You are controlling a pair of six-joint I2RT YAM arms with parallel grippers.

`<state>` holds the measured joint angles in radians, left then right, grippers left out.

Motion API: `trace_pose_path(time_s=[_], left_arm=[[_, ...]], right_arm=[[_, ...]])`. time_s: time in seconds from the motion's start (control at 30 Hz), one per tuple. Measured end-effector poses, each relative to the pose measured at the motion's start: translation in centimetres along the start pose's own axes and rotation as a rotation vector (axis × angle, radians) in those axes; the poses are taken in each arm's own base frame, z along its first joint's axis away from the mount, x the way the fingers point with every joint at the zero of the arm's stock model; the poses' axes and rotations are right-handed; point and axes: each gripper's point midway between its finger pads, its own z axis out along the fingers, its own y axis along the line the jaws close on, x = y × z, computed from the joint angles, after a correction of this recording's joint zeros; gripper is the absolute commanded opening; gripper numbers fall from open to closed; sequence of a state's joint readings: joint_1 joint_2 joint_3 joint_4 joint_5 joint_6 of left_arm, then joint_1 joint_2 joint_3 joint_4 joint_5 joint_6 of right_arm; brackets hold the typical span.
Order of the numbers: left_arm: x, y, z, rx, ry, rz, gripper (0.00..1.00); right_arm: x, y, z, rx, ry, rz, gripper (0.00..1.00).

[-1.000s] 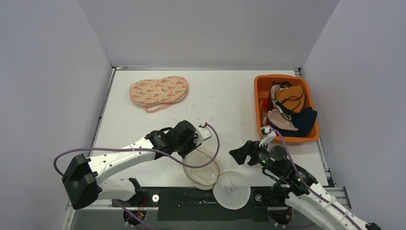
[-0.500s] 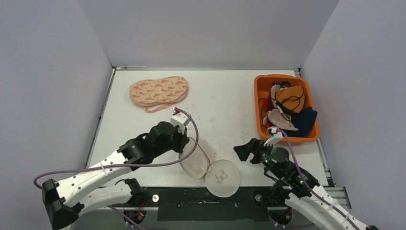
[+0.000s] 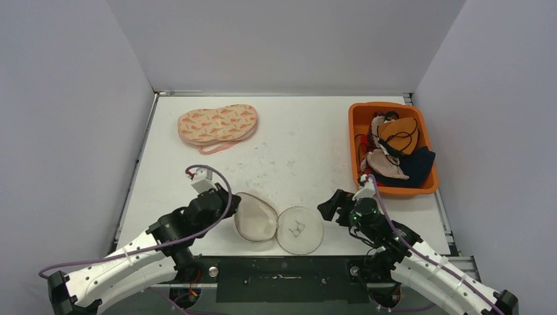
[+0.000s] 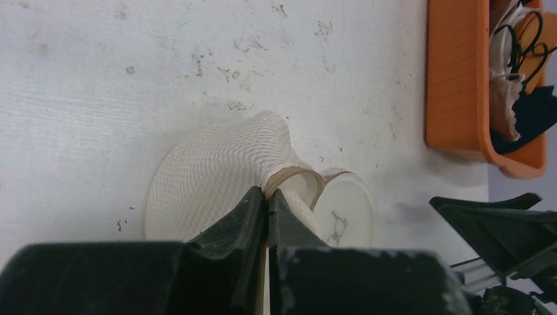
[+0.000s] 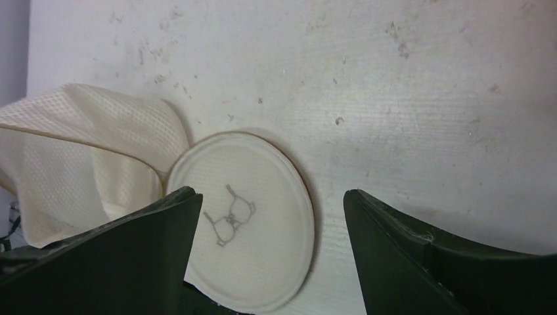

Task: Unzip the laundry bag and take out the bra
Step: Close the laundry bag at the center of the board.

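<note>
The laundry bag (image 3: 255, 220) is a white mesh pouch lying near the table's front edge, its mouth gaping. Its round flap (image 3: 299, 230) lies flat beside it on the right. My left gripper (image 4: 268, 191) is shut on the bag's tan rim (image 4: 297, 174), at the bag's left side in the top view (image 3: 230, 207). My right gripper (image 5: 269, 195) stands open just above the flap (image 5: 243, 216), holding nothing; the top view shows the right gripper (image 3: 332, 209) right of the flap. A pink carrot-print bra (image 3: 218, 125) lies at the far left of the table, apart from both grippers.
An orange bin (image 3: 358, 118) with several garments stands at the far right; the left wrist view shows the bin's wall (image 4: 453, 79). White walls close in the table on the left, back and right. The arm bases sit along the front edge.
My left gripper has closed on the bag's rim and drawn back to the left and up, dragging the bag and its flap leftward. The right gripper has moved down.
</note>
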<state>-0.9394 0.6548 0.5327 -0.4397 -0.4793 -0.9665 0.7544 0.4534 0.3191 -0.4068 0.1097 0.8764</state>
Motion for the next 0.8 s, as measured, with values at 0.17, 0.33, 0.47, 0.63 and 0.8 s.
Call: trace_pose_path(time_s=[0.17, 0.33, 0.47, 0.63, 0.8], left_arm=[[-0.5, 2.1, -1.1, -0.024, -0.071, -0.210, 0.00], [0.2, 4.5, -1.4, -0.002, -0.132, -0.402, 0.00], [1.2, 5.8, -0.9, -0.012, -0.138, -0.467, 0.00], [1.3, 5.9, -0.8, -0.022, -0.137, -0.478, 0.00], [1.5, 6.0, -0.7, -0.033, -0.132, -0.459, 0.00]], right_arm=[[4.1, -1.8, 1.5, 0.048, 0.136, 0.006, 0.80], [6.9, -1.7, 1.9, 0.056, 0.235, -0.035, 0.78], [8.3, -1.3, 2.4, 0.061, 0.273, -0.083, 0.73], [8.7, -0.4, 3.7, 0.072, 0.265, -0.107, 0.57], [8.7, -0.1, 5.0, 0.108, 0.243, -0.130, 0.31]])
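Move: My right hand is empty and wide open. The lid of the laundry bag lies below it, its middle about 8 cm to the left, 3 cm back and 9 cm down, with its right rim almost under me. The open bag body is some 22 cm to my left, level with me, 6 cm lower. My left hand already pinches the body's rim, with the body's middle 5 cm right, 2 cm back and 7 cm below; from there the lid is about 20 cm right, 6 cm back and 14 cm down. I drop my right hand about 8 cm onto the lid's right rim, drawing back nearly 4 cm at first, then sliding left some 5 cm and slightly forward while the fingers narrow to about half open astride the edge. My left hand keeps its pinch, carries the bag rim some 5 cm left, then lowers it 4 cm, rolling its left side down and swivelling counter-clockwise about 20 degrees. ##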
